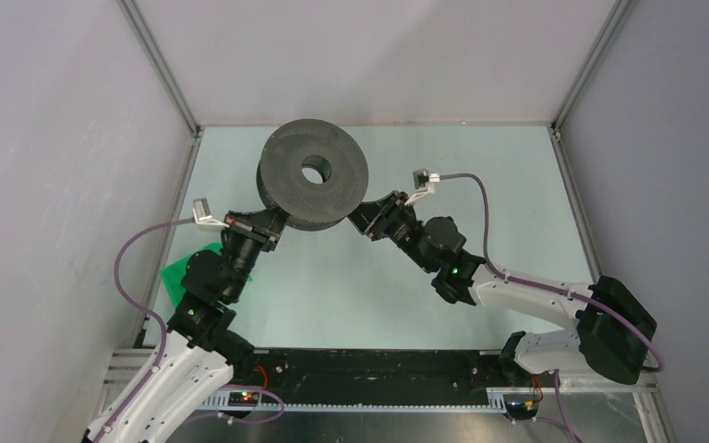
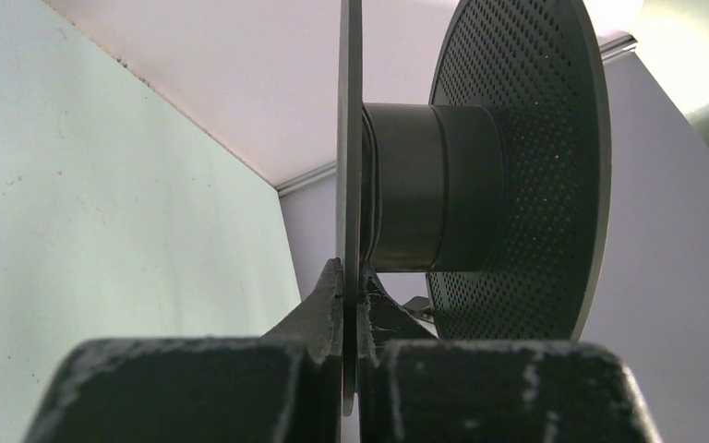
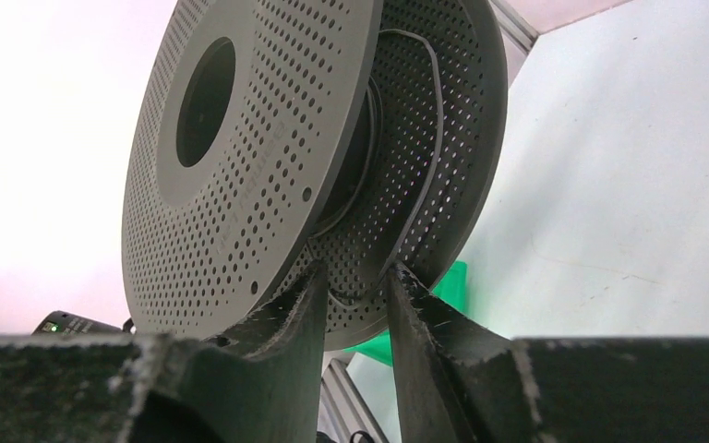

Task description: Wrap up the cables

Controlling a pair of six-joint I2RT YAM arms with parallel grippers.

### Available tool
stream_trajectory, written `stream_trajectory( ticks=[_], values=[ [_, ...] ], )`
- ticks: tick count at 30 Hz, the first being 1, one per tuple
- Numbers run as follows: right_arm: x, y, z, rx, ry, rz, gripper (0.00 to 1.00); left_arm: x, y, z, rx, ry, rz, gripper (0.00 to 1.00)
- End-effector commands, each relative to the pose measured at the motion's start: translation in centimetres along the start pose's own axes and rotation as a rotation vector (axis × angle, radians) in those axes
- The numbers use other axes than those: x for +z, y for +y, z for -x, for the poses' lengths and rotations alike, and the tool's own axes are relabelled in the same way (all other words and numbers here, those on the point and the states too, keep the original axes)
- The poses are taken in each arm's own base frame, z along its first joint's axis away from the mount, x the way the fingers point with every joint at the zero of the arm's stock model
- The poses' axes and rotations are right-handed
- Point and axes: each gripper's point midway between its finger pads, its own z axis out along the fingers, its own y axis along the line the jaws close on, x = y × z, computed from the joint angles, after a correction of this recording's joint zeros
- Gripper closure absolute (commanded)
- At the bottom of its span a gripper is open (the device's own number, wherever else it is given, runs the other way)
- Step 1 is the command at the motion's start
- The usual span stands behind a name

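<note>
The dark grey perforated spool (image 1: 312, 175) is lifted off the table, tilted on edge. My left gripper (image 1: 272, 221) is shut on the thin rim of one flange (image 2: 349, 138); the flange edge runs straight between its tips (image 2: 351, 286). The cable (image 3: 438, 120), a thin black wire, loops loosely between the two flanges and curls down near the hub. My right gripper (image 3: 355, 277) is open at the spool's lower right edge (image 1: 362, 220). Its fingers are apart, and the low end of the wire loop shows in the gap without being pinched.
A green flat object (image 1: 180, 272) lies on the pale table by the left arm, also showing behind the spool (image 3: 452, 286). Grey walls and aluminium frame posts (image 1: 162, 69) enclose the table. Mauve robot cables (image 1: 485, 212) arc over both arms.
</note>
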Motion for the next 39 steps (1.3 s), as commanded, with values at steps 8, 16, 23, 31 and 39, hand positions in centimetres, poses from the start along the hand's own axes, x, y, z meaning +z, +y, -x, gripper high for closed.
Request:
stream_trajectory(
  ticks=[8, 16, 23, 31, 39],
  values=[
    [-0.5, -1.1, -0.2, -0.006, 0.020, 0.008, 0.87, -0.8, -5.9, 1.4, -0.091, -0.022, -0.205, 1.00],
    [0.6, 0.9, -0.4, 0.093, 0.005, 0.102, 1.00, -0.2, -6.0, 1.0, -0.103, -0.011, -0.222, 1.00],
    [2.3, 2.1, -0.7, 0.166, 0.000, 0.127, 1.00, 0.4, -6.2, 0.9, -0.087, -0.021, -0.249, 1.00],
    [4.9, 1.6, -0.3, 0.246, -0.052, 0.143, 1.00, 0.5, -6.2, 0.4, -0.177, -0.001, -0.274, 1.00],
    [6.0, 0.3, -0.6, 0.258, -0.100, 0.083, 1.00, 0.5, -6.2, 0.3, -0.167, -0.003, -0.295, 1.00]
  ],
)
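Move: The cable strand to grip already runs between the right gripper's open fingertips, about 0 cm off in every direction. From that hand the spool's middle lies roughly 5 cm ahead, 7 cm left and 3 cm higher, and the left gripper about 11 cm straight left at much the same height. From the left gripper, which already holds the spool's lower flange, the spool's middle is some 6 cm ahead, 5 cm right and 3 cm up; the strand is about 11 cm straight right. Shut the right fingers on the cable while sinking slightly. Then carry the pinched cable about 5 cm left, with some forward travel and a rise, in between the two flanges under the drum, rolling that wrist some 15 degrees so its left side lifts. Keep the left gripper clamped on the lower flange; ease it slightly right, then bring the spool about 2.5 cm forward. ##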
